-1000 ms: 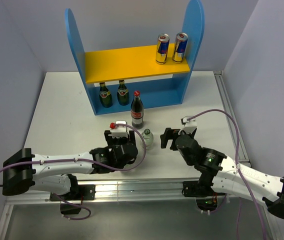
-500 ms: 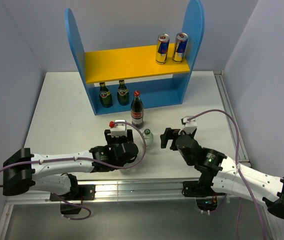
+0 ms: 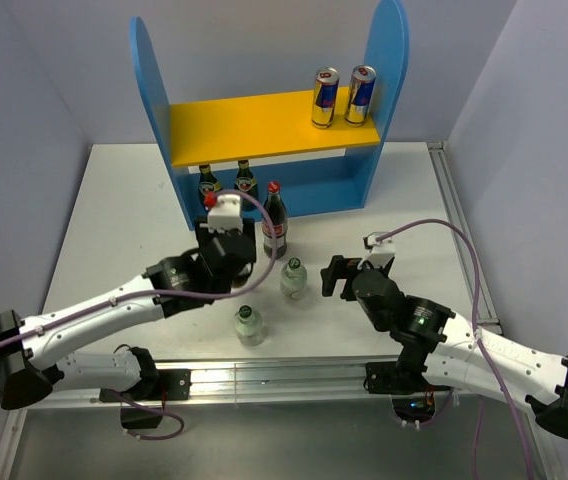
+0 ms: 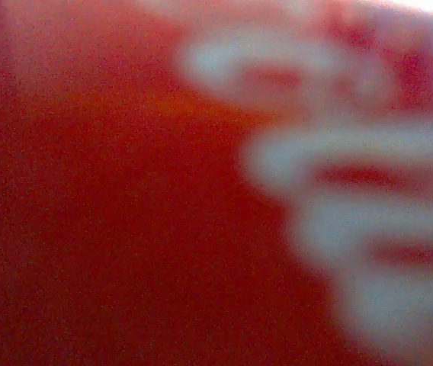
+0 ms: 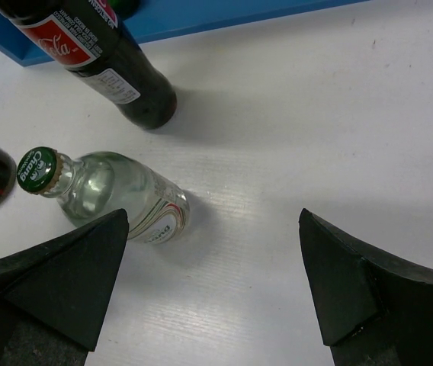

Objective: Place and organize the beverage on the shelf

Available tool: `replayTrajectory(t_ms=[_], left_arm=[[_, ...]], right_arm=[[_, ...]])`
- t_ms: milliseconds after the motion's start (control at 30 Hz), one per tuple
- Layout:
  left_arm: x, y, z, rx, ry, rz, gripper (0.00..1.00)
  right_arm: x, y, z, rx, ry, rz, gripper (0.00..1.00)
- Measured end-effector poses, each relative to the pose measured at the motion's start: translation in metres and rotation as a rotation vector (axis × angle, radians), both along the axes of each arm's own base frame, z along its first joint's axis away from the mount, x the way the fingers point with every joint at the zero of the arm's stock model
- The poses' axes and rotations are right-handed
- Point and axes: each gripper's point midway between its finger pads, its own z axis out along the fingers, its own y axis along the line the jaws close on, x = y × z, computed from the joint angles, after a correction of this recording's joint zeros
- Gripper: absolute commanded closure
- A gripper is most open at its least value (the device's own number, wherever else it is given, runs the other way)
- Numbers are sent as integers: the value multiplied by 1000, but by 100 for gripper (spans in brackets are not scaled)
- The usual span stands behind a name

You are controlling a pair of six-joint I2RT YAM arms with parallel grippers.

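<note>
The shelf [image 3: 153, 110] stands at the back with two silver-blue cans [image 3: 342, 96] on the right of its yellow board. Two small dark bottles [image 3: 225, 184] stand on its blue base. My left gripper [image 3: 226, 238] is shut on a cola bottle whose red cap [image 3: 210, 201] shows beside the wrist. Its blurred red label [image 4: 125, 191] fills the left wrist view and hides the fingers. A second cola bottle [image 3: 275, 220] [image 5: 102, 61] stands in front of the shelf. One clear green-capped bottle [image 3: 293, 278] [image 5: 117, 194] stands left of my open, empty right gripper [image 3: 336, 277] [image 5: 213, 282]. Another clear bottle [image 3: 249, 325] stands nearer the front edge.
The white table [image 3: 124, 220] ends in a metal rail [image 3: 264, 375] at the near side. Grey walls close in on the left, right and back. The right arm's purple cable [image 3: 464, 250] loops over the table's right part.
My left gripper shut on the cola bottle and carried it away from the front toward the shelf's left part. The clear bottle near the front, covered by the arm before, now shows. The right arm stayed still.
</note>
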Motion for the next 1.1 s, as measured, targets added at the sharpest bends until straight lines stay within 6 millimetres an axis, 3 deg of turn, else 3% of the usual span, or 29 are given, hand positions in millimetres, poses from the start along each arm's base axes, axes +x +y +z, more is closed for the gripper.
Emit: replayTrajectory(t_ms=[233,400,567,700,900,1100], left_arm=[[53,28,83,-21,-63,55,100],[109,47,147,-46,-118,115,100],[148,61,194,-44,-164,151,100],[167,67,223,-43,-197,147,100],[191,89,235,-63,-221,178,100],[223,103,215,-40,-189,213,100]], right_arm=[[0,0,2,7,-5,0,0],[0,-1,4,15,-9,0,0],[-1,-1,6,23,-13,2,0],[-2,-1,4,23,-12,5,0],[-3,-1,7,42,-18,14,0],[-4,0,7,45,-17,17,0]])
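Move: The coke bottle is already off the table in the left hand; its place, the left end of the yellow upper shelf, lies about 23 cm ahead, 10 cm left and 8 cm above that hand. Below the place, the left green bottle stands 22 cm ahead and 6 left of the hand, the right one 23 ahead and 2 right; the other coke is 11 ahead, 9 right. From the right hand the place lies some 27 cm ahead, 36 left. The coke bottle, still gripped in the left hand, is carried fast forward and up, drifting left, over the lower shelf's green bottles to the left end of the yellow shelf: about 22 cm forward, 10 left, with a climb near 23 that turns into a 2 cm sinking at the end. The wrist tips up and swings counter-clockwise, each about 10 degrees. ##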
